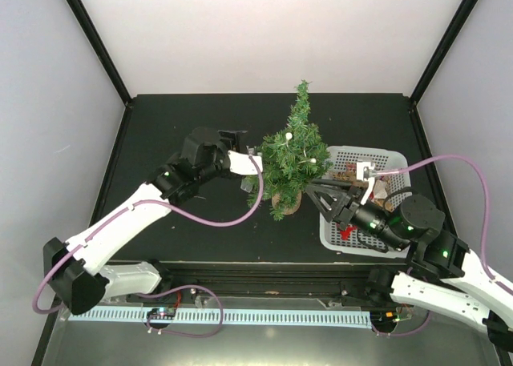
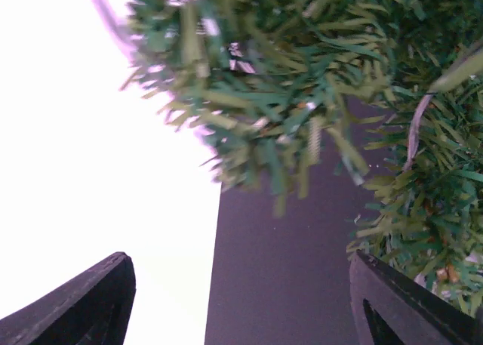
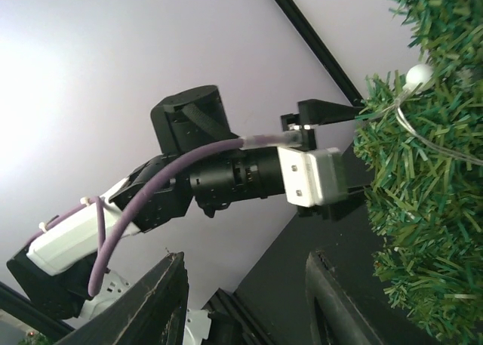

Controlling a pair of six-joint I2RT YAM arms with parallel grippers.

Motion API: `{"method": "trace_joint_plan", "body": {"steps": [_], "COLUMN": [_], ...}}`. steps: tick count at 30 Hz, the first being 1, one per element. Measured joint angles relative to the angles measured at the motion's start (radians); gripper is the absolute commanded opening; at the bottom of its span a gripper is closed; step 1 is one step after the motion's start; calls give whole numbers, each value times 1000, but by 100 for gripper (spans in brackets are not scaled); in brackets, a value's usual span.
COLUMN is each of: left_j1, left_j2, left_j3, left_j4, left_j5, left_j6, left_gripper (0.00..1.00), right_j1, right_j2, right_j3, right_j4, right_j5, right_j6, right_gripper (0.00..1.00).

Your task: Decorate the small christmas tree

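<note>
The small christmas tree [image 1: 293, 154] stands upright on its tan base [image 1: 286, 200] in the middle of the black table. Two white balls [image 1: 288, 135] hang in its branches, and one white ball [image 3: 417, 75] shows on a thin thread in the right wrist view. My left gripper [image 1: 256, 170] is at the tree's left side, open, its tips against the branches [image 2: 302, 111] with nothing between the fingers [image 2: 400, 307]. My right gripper [image 1: 315, 194] hovers high beside the tree on the right, open and empty, its fingers [image 3: 147, 307] pointing at the left gripper [image 3: 358, 155].
A white basket [image 1: 383, 159] sits right of the tree, under my right arm, holding a red ornament [image 1: 346, 232], brownish pieces [image 1: 347, 175] and a white item [image 1: 367, 172]. Light walls enclose the table on three sides.
</note>
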Motion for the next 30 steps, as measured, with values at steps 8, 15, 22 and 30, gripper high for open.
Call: {"method": "trace_joint_plan", "body": {"steps": [8,15,22,30], "left_j1": [34,165,349,395], "left_j2": [-96,-158,-231,-296], "left_j3": [8,96,229,173], "left_j4": [-68,-245,-458,-631], "left_j5": [-4,101,378,693], "left_j6": [-55,-167,-352,-553], "left_gripper": [96,99,99,99], "right_j1": [0,0,0,-1], "right_j2": [-57,-76,-17,196], "right_j3": [-6,-2,127,368], "right_j4": [-9,-71,-268,-606], "right_j5": [40,92,235,467], "right_j6": [-5,-12,-24,24], "right_gripper": [46,48,47,50]}}
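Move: The tree's middle lies about 9 cm to the left gripper's right, 3 cm back and 6 cm lower, so that gripper sits right at its left side. From the right gripper the tree's middle is some 13 cm ahead, 2 cm left and 17 cm down. The basket's middle is about 14 cm ahead of the right gripper, 18 cm to its right and 37 cm below; the red ornament in it, 7 cm ahead and 13 cm right, is similarly low. Draw the left gripper out of the twigs, first up and to the left while the fingers open the rest of the way, then about 10 cm back, tipping it well downward. Swing the empty, half-open right gripper rightward towards the basket, then forward too, about 8 cm in all, turning it some 30 degrees clockwise and rolling its left side down. ##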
